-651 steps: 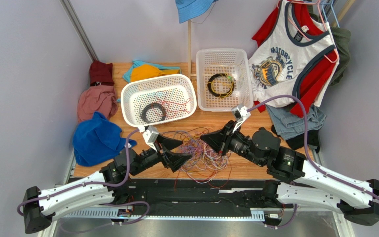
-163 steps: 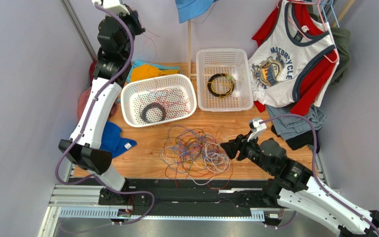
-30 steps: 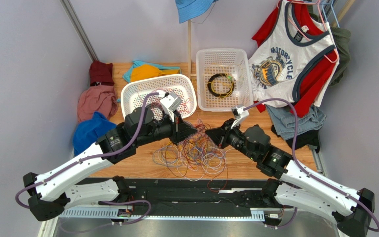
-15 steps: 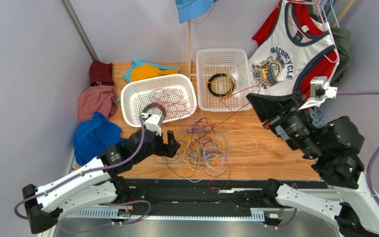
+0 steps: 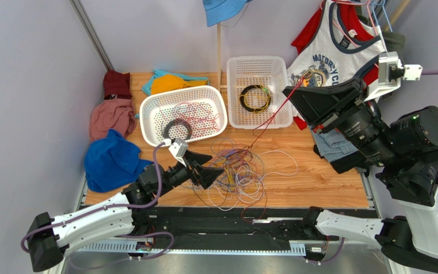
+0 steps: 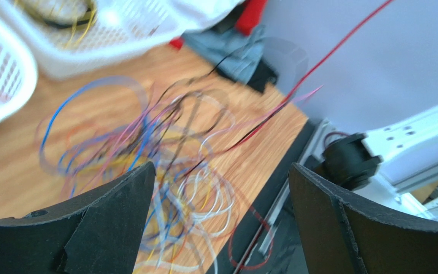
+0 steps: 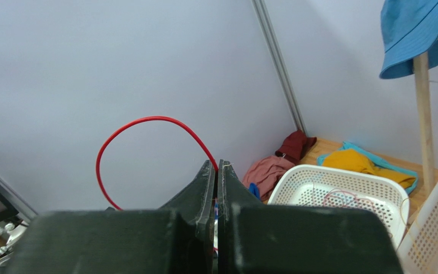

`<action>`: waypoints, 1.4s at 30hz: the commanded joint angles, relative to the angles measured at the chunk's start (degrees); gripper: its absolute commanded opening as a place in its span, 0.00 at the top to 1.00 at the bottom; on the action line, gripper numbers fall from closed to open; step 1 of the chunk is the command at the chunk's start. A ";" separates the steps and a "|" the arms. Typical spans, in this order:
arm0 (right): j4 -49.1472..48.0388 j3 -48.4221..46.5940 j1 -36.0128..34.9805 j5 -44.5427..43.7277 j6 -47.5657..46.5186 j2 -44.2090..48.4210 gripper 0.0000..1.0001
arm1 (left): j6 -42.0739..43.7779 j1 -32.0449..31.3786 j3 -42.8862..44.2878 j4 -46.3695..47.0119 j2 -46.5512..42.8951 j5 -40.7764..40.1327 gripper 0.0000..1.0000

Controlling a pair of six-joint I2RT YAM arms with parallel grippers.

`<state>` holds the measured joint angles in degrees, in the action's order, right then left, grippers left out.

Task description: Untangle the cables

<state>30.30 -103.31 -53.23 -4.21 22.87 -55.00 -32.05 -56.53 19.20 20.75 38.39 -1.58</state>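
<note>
The cables (image 5: 238,174) lie as a loose multicoloured tangle on the wooden table, blurred in the left wrist view (image 6: 164,154). My left gripper (image 5: 207,168) is well above the tangle's left edge. It is open, with nothing between its fingers (image 6: 221,166). My right gripper (image 5: 287,91) is raised high above the right basket and is shut on a red cable (image 5: 267,123). That cable runs taut down into the tangle. In the right wrist view the red cable (image 7: 141,121) loops out from the shut jaws (image 7: 215,164). It crosses the left wrist view as a straight line (image 6: 318,63).
A white basket (image 5: 145,123) at the back left holds a black coil and some red wires. A second white basket (image 5: 259,123) holds a black coil. Piled clothes (image 5: 113,160) lie on the left and a hanging shirt (image 5: 330,68) on the right. A wooden post (image 5: 219,54) carries a blue hat.
My left gripper has stayed open and barely moved at the tangle's left edge. My right arm has risen up and to the right, pulling the red cable taut.
</note>
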 commanded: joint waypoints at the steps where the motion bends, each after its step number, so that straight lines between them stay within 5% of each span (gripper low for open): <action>1: 2.22 -1.29 -0.20 5.16 4.19 -1.33 1.00 | 8.31 -1.04 2.15 20.02 -0.07 3.60 0.05; 11: 0.46 4.87 -0.20 5.79 5.87 -0.10 1.00 | 12.98 -1.56 10.41 23.36 10.12 11.16 0.04; 26: -0.51 7.42 -0.20 5.96 5.78 0.34 1.00 | 18.69 -5.52 2.77 27.67 10.56 16.08 0.03; 35: -1.12 7.68 -0.20 8.34 7.97 0.25 1.00 | 23.00 -5.87 7.16 28.20 23.11 14.50 0.10; 38: -0.78 7.77 -0.20 8.43 8.06 0.68 1.00 | 23.53 -5.78 8.66 28.20 26.20 15.03 0.18; 40: -0.42 7.77 -0.20 8.25 7.80 0.86 1.00 | 23.27 -5.87 9.10 28.20 26.91 14.60 0.38; 42: 0.10 7.94 -0.20 7.55 7.02 1.47 1.00 | 22.92 -5.87 8.92 28.12 26.21 13.89 0.76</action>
<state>31.44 -95.48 -53.23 3.09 30.20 -54.78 -10.26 -62.17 25.71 46.02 65.21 12.45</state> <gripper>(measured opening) 0.011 0.458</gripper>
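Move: The red cable's span, pinched up high by the right hand, passes about 8 cm ahead of the left hand and 12 cm to its right, some 5 cm lower. The tangle's middle lies roughly 6 cm ahead, 8 cm right and 20 cm below that hand; the white basket is about 32 cm ahead and 15 cm left. From the right hand, the same span is some 10 cm ahead, 3 cm left and 42 cm down. The right hand keeps its pinch on the red cable, sinking about 5 cm and shifting 4 cm left. The open left hand first rises some 11 cm, then moves right and slightly back and sinks almost to its starting height over the tangle. It tips its fingers upward and swings them clockwise, and near the end half closes them around the hanging red span. ##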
